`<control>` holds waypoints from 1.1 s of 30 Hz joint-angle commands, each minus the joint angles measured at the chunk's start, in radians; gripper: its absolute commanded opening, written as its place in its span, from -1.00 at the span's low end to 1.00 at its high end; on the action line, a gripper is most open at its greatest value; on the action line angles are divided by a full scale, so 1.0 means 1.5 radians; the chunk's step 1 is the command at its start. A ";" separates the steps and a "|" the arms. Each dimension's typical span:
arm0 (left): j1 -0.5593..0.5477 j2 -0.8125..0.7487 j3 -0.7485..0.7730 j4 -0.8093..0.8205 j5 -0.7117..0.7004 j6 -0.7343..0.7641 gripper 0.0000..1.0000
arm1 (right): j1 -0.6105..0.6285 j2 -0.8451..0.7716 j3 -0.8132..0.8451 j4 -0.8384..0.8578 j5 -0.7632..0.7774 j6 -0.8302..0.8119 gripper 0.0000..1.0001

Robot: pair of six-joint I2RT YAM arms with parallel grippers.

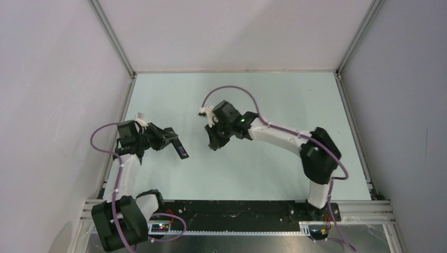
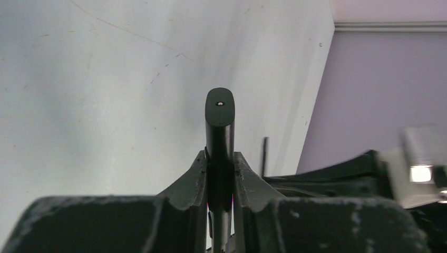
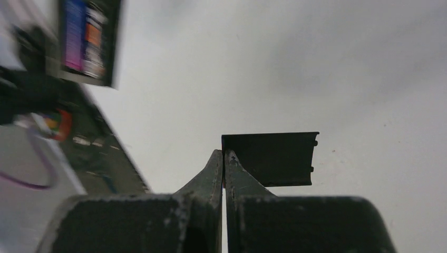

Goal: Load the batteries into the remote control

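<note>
My left gripper (image 1: 171, 141) is shut on the remote control (image 1: 180, 148) and holds it above the table at the left. In the left wrist view the remote control (image 2: 220, 118) points straight away, edge-on, between the fingers of the left gripper (image 2: 220, 158). Its open recess shows the batteries (image 3: 84, 37) inside, one blue-purple, one with orange, blurred. My right gripper (image 1: 213, 142) points down at the table middle, to the right of the remote. Its jaws (image 3: 224, 154) are shut on the left edge of the loose black cover plate (image 3: 274, 158).
The pale table (image 1: 274, 105) is boxed in by white walls at the back and both sides, with metal rails along the edges. The right arm's body (image 2: 342, 174) fills the lower right of the left wrist view, close to the remote.
</note>
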 commanded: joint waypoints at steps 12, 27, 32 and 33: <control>-0.070 -0.128 0.005 0.285 0.024 -0.211 -0.99 | -0.017 -0.351 -0.149 0.408 0.054 0.543 -1.00; -0.181 -0.165 0.036 0.355 -0.164 -0.351 -1.00 | 0.019 -0.333 -0.195 0.701 0.014 0.751 -1.00; -0.181 -0.159 0.027 0.355 -0.164 -0.384 -1.00 | 0.016 -0.333 -0.196 0.697 -0.002 0.760 -1.00; -0.182 -0.157 0.026 0.355 -0.161 -0.380 -1.00 | 0.012 -0.338 -0.196 0.676 -0.007 0.752 -1.00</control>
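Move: About 13 cm to the left of the right fingertips, 2 cm nearer the base and at roughly their height, is the remote's open battery bay, both batteries inside. The right hand already holds the battery cover clear of the table. From the left hand, which grips the remote, the cover lies some 17 cm to the right, 4 cm back and 4 cm lower. Sweeping up fast by about 32 cm, the right hand carries the pinched cover from beside the remote to above its level, easing back some 4 cm as its fingers swing from steeply down to pointing left and slightly upward. The left hand keeps its grip and lifts the remote some 15 cm, shifting 5 cm right and a little forward, fingers tipping up by about 25 degrees. ##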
